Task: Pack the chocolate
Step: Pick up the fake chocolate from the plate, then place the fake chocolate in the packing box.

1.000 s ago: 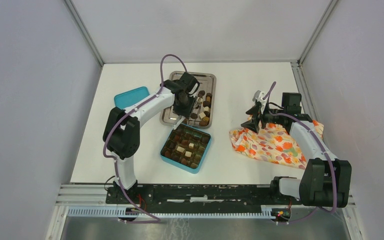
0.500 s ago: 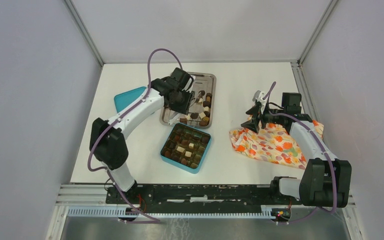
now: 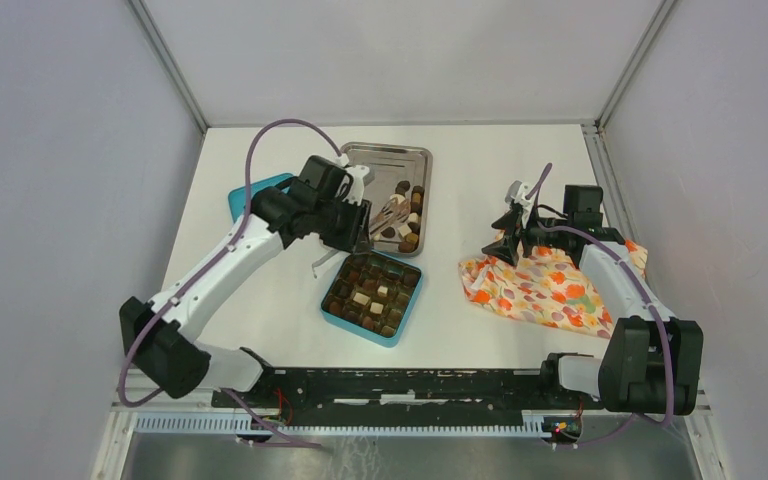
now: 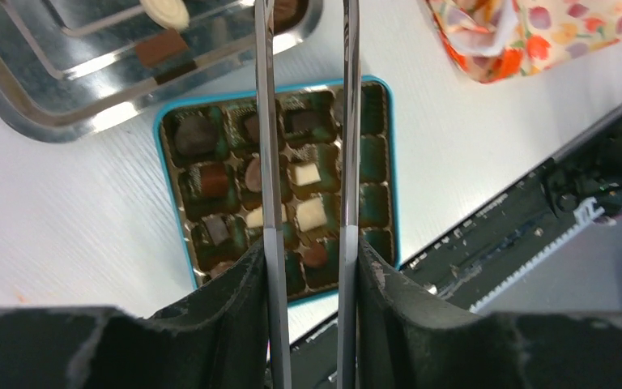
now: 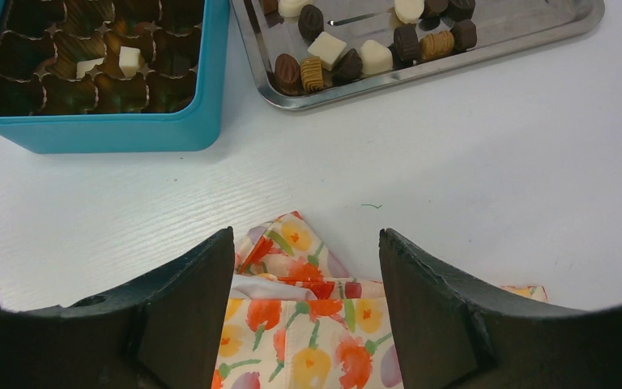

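Loose chocolate (image 3: 410,215) (image 5: 324,49) in dark, mid-brown and cream lies along the near-right part of the steel tray (image 3: 385,155) (image 4: 48,89) (image 5: 518,32). More pieces fill cells of the teal box (image 3: 409,305) (image 4: 159,162) (image 5: 105,134). My left gripper (image 3: 355,235) (image 4: 308,251) hangs between tray and box, shut on steel tongs (image 4: 266,162). The two blades stand apart and their tips leave the left wrist view, so I cannot tell whether they carry a piece. My right gripper (image 3: 508,235) (image 5: 306,243) is open, with nothing between its fingers, over the cloth's corner.
An orange floral cloth (image 3: 550,290) (image 5: 316,324) lies crumpled at the right under the right arm. A teal lid (image 3: 255,195) lies left of the tray, partly under the left arm. White walls enclose the table on three sides.
The left arm has swung out to the left, drawing its gripper and the tongs back from over the tray toward the box's far edge. The right arm has not moved.
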Controlling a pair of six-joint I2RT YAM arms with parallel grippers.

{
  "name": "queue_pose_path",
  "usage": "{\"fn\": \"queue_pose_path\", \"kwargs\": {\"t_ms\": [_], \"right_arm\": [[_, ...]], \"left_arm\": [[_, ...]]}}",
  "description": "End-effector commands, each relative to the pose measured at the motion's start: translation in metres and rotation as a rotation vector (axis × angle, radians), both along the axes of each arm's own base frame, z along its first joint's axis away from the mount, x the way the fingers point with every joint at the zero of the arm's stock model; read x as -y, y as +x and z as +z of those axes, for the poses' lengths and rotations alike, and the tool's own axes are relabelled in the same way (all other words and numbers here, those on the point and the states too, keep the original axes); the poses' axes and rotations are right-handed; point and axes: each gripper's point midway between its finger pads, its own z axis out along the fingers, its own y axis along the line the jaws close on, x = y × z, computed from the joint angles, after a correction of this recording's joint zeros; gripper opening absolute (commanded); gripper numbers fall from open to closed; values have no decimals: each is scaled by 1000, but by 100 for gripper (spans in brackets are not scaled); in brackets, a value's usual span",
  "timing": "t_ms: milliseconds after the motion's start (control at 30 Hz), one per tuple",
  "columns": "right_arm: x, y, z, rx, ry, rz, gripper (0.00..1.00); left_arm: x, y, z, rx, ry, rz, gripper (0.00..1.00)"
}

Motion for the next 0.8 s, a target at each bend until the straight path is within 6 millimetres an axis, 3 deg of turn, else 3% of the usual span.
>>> {"fn": "queue_pose_path", "kwargs": {"t_ms": [0,367,767], "right_arm": [[-2,2,8,41,-3,16,72],[-2,2,6,36,-5,15,72],[-2,2,5,34,-4,15,72]], "left_arm": [[7,-31,18,-28,-120,-26,9],[-4,-88,7,-110,-98,-41,9],[0,-113,-14,-160,-20,-63,10]]}}
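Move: My left hand holds the metal tongs, a dark chocolate in their tips, above the near part of the plate. The teal box it goes to has its middle about 8 cm back, 5 cm to my right and 18 cm below. The plate's middle is some 15 cm ahead and 6 cm right, the teal lid about 13 cm ahead and 19 cm left. From my idle right hand the box is roughly 30 cm left, 10 cm back and 13 cm down. I draw my left hand back about 11 cm at nearly constant height, away from the plate, bringing the tongs' tips over the teal box and easing off as I get there. My fingers keep their hold on the tongs, the chocolate stays pinched in the tips, and my wrist tilts some 10 degrees. ##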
